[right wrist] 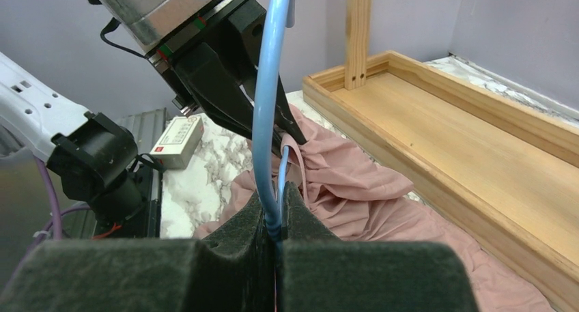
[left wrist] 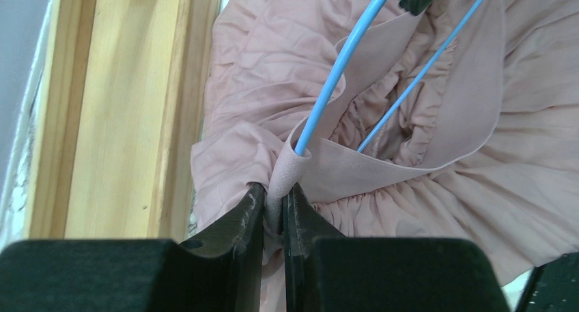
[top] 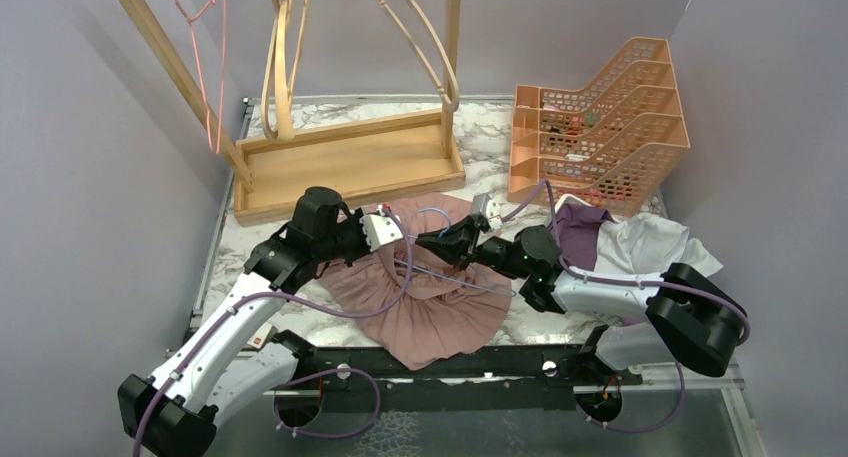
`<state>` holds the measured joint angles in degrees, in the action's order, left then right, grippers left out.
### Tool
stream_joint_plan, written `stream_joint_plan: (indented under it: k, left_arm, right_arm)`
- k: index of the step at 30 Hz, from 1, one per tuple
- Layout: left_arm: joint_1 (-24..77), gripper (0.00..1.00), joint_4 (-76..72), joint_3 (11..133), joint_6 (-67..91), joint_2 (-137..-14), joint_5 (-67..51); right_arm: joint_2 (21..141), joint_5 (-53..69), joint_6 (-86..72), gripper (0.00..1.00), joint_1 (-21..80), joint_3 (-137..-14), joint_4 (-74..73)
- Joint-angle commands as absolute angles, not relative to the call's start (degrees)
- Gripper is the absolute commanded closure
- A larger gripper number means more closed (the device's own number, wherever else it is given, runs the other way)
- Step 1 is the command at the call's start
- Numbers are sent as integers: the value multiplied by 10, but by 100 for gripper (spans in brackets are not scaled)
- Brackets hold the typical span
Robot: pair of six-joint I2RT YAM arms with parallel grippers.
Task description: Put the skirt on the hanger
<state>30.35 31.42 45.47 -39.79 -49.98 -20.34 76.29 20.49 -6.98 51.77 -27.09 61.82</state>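
Note:
A dusty-pink skirt (top: 430,297) lies crumpled on the marble table in front of the wooden rack. My left gripper (left wrist: 274,206) is shut on the skirt's elastic waistband (left wrist: 382,168) at its left fold. A thin blue wire hanger (left wrist: 341,66) passes inside the waistband, one end poking into the fold by my left fingers. My right gripper (right wrist: 275,209) is shut on the blue hanger (right wrist: 266,107) near its hook end, facing the left gripper (right wrist: 225,59). In the top view the two grippers (top: 395,229) (top: 445,242) meet over the skirt's upper part.
A wooden hanger rack (top: 350,162) with several wooden and wire hangers stands behind the skirt. An orange stacked basket (top: 600,117) stands at the back right. White and purple clothes (top: 630,242) lie at the right. A small white box (right wrist: 176,140) sits on the table by the left arm.

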Motion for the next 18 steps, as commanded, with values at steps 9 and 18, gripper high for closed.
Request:
stream_joint_plan:
  k: [9,18]
  left_arm:
    - [316,84,241,489,-345,-500,-454]
    - [316,81,236,488,-348,-532,-480]
  right_arm:
    - [831,257,-107,99,522,-289,748]
    - [860,281,-115,99,521,-300,769]
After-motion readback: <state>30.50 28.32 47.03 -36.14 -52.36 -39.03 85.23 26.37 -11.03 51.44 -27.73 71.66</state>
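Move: The left fingers already pinch the skirt's waistband around one end of the blue hanger; the hanger's neck, in the right fingers, lies about 8 cm to their right, 2 cm back and some 3 cm higher. From the left hand, the heaped skirt's middle is roughly 8 cm back, 6 cm right and 10 cm below, and the wooden tray about 17 cm ahead, 7 cm left. From the right hand, the pinched waistband is 8 cm left, 2 cm ahead, 3 cm lower. Keeping its pinch on the waistband, the left hand draws the cloth along the hanger arm towards the right fingertips, about 6 cm right and back while rising a little, its wrist turning clockwise and rolling left side down, some 20 degrees in all. The right hand keeps hold of the hanger and, after a brief start, feeds it roughly 2 cm left and 2 cm down to meet it. ##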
